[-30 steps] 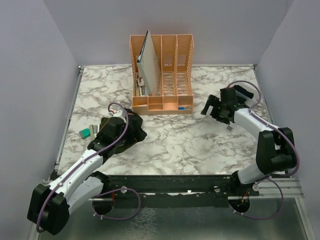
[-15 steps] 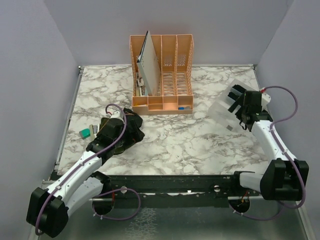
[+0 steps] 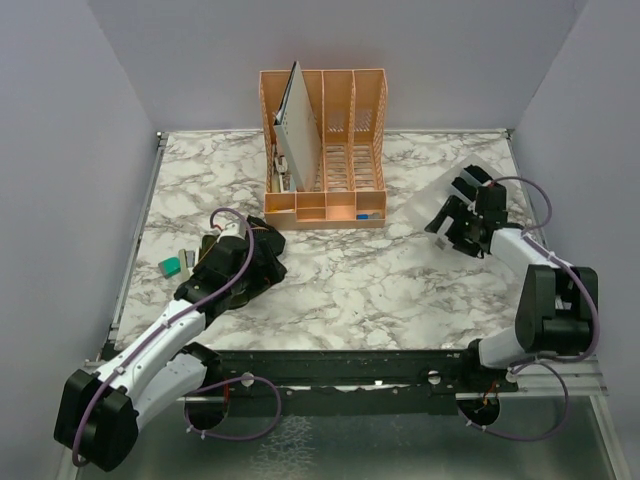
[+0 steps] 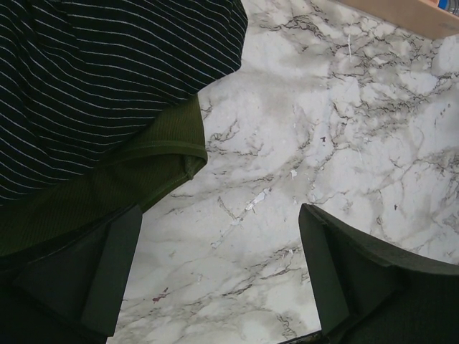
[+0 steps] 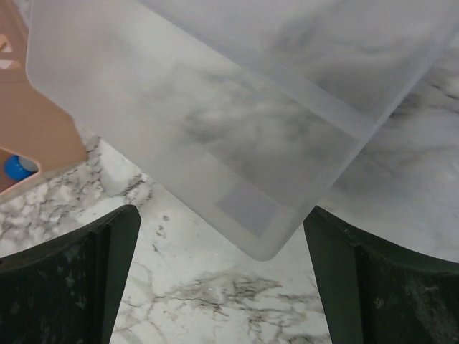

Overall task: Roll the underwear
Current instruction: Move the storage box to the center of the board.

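Observation:
The underwear lies in a dark heap (image 3: 276, 266) at the left of the table. In the left wrist view a finely striped black pair (image 4: 107, 79) lies over an olive-green pair (image 4: 136, 183). My left gripper (image 3: 250, 260) hangs low at the heap's edge, open (image 4: 222, 279). Bare marble shows between its fingers, and the left finger (image 4: 100, 276) is beside the green cloth. My right gripper (image 3: 450, 208) is at the right of the table, open (image 5: 219, 279), with nothing in it. It points at the corner of a translucent plastic bin (image 5: 237, 122).
An orange desk organizer (image 3: 325, 150) with a white board in it stands at the back centre; its corner (image 5: 36, 136) shows in the right wrist view. A small teal block (image 3: 171, 266) lies left of the heap. The translucent bin (image 3: 432, 198) sits between the organizer and my right gripper.
My right arm swung out to the right and came back a little toward the bin. The left arm has hardly moved. Both grippers stayed open.

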You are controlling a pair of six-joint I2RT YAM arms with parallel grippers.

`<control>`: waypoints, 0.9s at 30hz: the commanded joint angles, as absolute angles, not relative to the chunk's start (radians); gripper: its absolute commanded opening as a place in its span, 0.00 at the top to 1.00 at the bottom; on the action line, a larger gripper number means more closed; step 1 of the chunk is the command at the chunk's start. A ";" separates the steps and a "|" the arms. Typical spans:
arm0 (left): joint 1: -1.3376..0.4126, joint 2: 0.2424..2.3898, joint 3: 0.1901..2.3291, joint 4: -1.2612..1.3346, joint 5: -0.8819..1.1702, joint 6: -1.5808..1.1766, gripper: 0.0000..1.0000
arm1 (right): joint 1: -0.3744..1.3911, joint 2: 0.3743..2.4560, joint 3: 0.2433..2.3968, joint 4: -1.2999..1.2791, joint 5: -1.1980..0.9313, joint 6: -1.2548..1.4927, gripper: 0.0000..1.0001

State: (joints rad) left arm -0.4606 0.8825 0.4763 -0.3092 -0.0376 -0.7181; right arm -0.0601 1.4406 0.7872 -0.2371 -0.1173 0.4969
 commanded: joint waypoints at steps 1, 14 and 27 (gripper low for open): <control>-0.465 0.861 0.485 -0.311 -0.063 -0.728 0.01 | -0.056 1.584 0.890 -0.091 -0.393 0.455 0.00; -0.465 0.865 0.486 -0.313 -0.086 -0.729 0.01 | -0.028 1.826 1.166 -0.058 -0.604 0.421 0.00; -0.465 0.866 0.569 -0.413 -0.276 -0.739 0.01 | 0.146 1.451 0.989 -0.159 -0.444 0.332 0.01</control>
State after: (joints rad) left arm -0.4606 0.8703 0.5140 -0.3588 -0.1276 -0.7223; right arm 0.0498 1.6043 1.0538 -0.1242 -0.4995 0.3771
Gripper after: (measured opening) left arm 0.989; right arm 0.997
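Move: The storage box stands skewed, its near corner between the right hand's open fingers; its middle is about 10 cm ahead, 6 cm to the right and 2 cm lower. To that hand's left, the orange organizer's middle lies some 28 cm left and 10 cm ahead; the blue cylinder in its front tray is about 16 cm left and 6 cm ahead. The box lies roughly 21 cm ahead of the left hand, 47 cm right, 5 cm below. The storage box's near corner is pushed on by the right hand's open fingers, which go forward about 11 cm and left 8 cm, the hand's left side rolling up and its heading turning counter-clockwise. The hand then lifts clear and draws back some 4 cm while edging farther left and tipping its fingers up, still open. ##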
